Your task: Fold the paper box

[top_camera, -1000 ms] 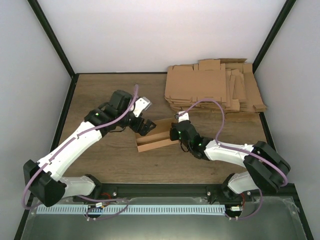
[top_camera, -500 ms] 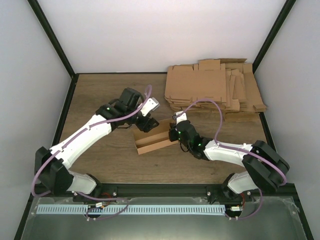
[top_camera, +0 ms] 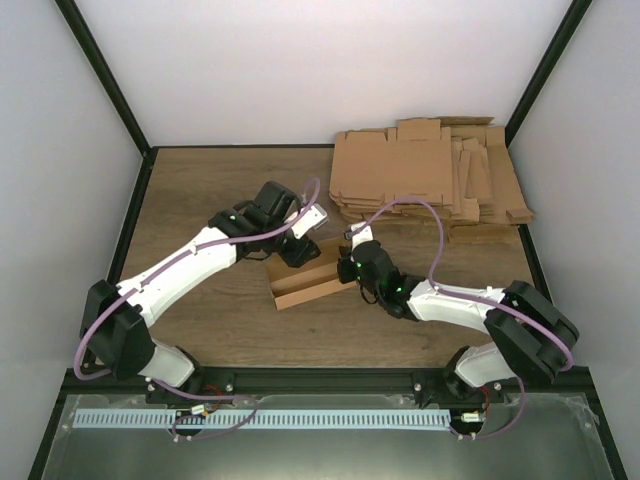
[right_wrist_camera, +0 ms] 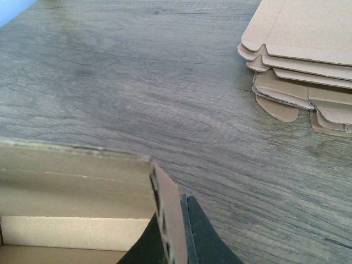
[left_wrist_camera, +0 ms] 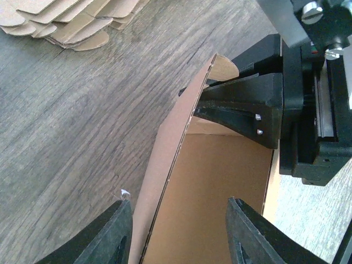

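Observation:
The paper box point(top_camera: 312, 285) lies mid-table as a shallow brown tray with raised walls. My left gripper point(top_camera: 297, 254) hangs over its far left part. In the left wrist view its fingers point(left_wrist_camera: 117, 231) stand apart astride the box's far long wall point(left_wrist_camera: 165, 165), with the box floor point(left_wrist_camera: 220, 187) between them and neither pad pressing. My right gripper point(top_camera: 352, 268) is shut on the box's right end wall point(right_wrist_camera: 168, 203), pinching the cardboard edge between both fingers. That gripper point(left_wrist_camera: 247, 104) also shows as a black block at the box's far end.
A pile of flat brown cardboard blanks point(top_camera: 430, 185) lies at the back right, close behind the box; its edges show in both wrist views point(left_wrist_camera: 66, 22) point(right_wrist_camera: 308, 60). Bare wooden table point(top_camera: 200, 200) stretches to the left, bounded by black frame posts and white walls.
My left arm has swung right and forward onto the box, and its jaws have narrowed around the far wall. The right gripper has kept its hold without moving.

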You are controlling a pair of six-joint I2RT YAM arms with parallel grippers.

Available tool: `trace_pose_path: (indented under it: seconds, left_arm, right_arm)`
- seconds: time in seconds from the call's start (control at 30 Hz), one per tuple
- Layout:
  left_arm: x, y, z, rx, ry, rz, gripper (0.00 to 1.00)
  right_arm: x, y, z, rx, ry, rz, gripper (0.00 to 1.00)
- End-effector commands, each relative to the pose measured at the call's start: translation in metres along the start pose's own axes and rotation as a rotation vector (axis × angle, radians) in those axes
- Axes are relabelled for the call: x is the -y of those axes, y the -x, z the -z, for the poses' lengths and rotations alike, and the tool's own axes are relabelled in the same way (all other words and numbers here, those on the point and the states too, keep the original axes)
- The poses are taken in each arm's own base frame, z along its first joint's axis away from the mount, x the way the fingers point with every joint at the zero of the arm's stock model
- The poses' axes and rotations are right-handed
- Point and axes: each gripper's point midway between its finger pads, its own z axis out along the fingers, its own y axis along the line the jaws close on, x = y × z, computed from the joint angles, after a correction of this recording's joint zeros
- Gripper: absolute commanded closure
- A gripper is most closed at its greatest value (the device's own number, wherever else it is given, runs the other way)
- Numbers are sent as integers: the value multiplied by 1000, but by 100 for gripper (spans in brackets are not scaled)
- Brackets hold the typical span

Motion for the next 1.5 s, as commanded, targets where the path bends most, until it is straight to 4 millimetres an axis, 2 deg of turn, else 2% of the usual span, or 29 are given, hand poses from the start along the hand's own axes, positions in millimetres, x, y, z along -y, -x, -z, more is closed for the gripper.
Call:
trace_pose_path:
  seconds: [0.0, 0.3, 0.57, 0.7, 0.8, 1.13, 1.47]
  left_arm:
    - [3, -6, -6, -23, 7, -3, 51]
    - [4, -20, -20, -82, 32, 4, 65]
    - [11, -26, -26, -116, 13, -1, 96]
    - [18, -30, -31, -131, -3, -11, 96]
    - [20, -33, -34, -143, -12, -12, 96]
    - [27, -41, -44, -177, -25, -13, 96]
    - [33, -42, -50, -182, -55, -7, 96]
  right_arm:
    - [4, -55, -1, -185, -2, 78, 99]
    - [3, -54, -1, -184, -2, 83, 99]
    - [3, -52, 1, -179, -3, 78, 97]
    - [5, -51, 3, -176, -6, 75, 93]
    - [6, -50, 4, -174, -11, 76, 84]
    - [10, -51, 14, -186, -23, 52, 77]
    - [12, -47, 39, -197, -3, 7, 57]
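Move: The rim of the paper box's upright far panel passes between the left hand's half-open fingers, roughly 1 cm ahead and 2 cm below. The box's middle is about 3 cm back, 1 cm right and 9 cm below. The right hand already pinches the box's right end wall; the box's middle lies 7 cm to its left, 5 cm back and 4 cm lower, while the cardboard stack stands some 23 cm right and 22 cm ahead. The left fingers pinch the far panel's rim, closing fully as the hand sinks about 2 cm over it; holding on, the left hand draws back and right some 3 cm each way, easing down. The right hand keeps its grip until the left has shut, then opens nearly halfway around the end wall while dipping and drawing back and right, finally rising a little. ##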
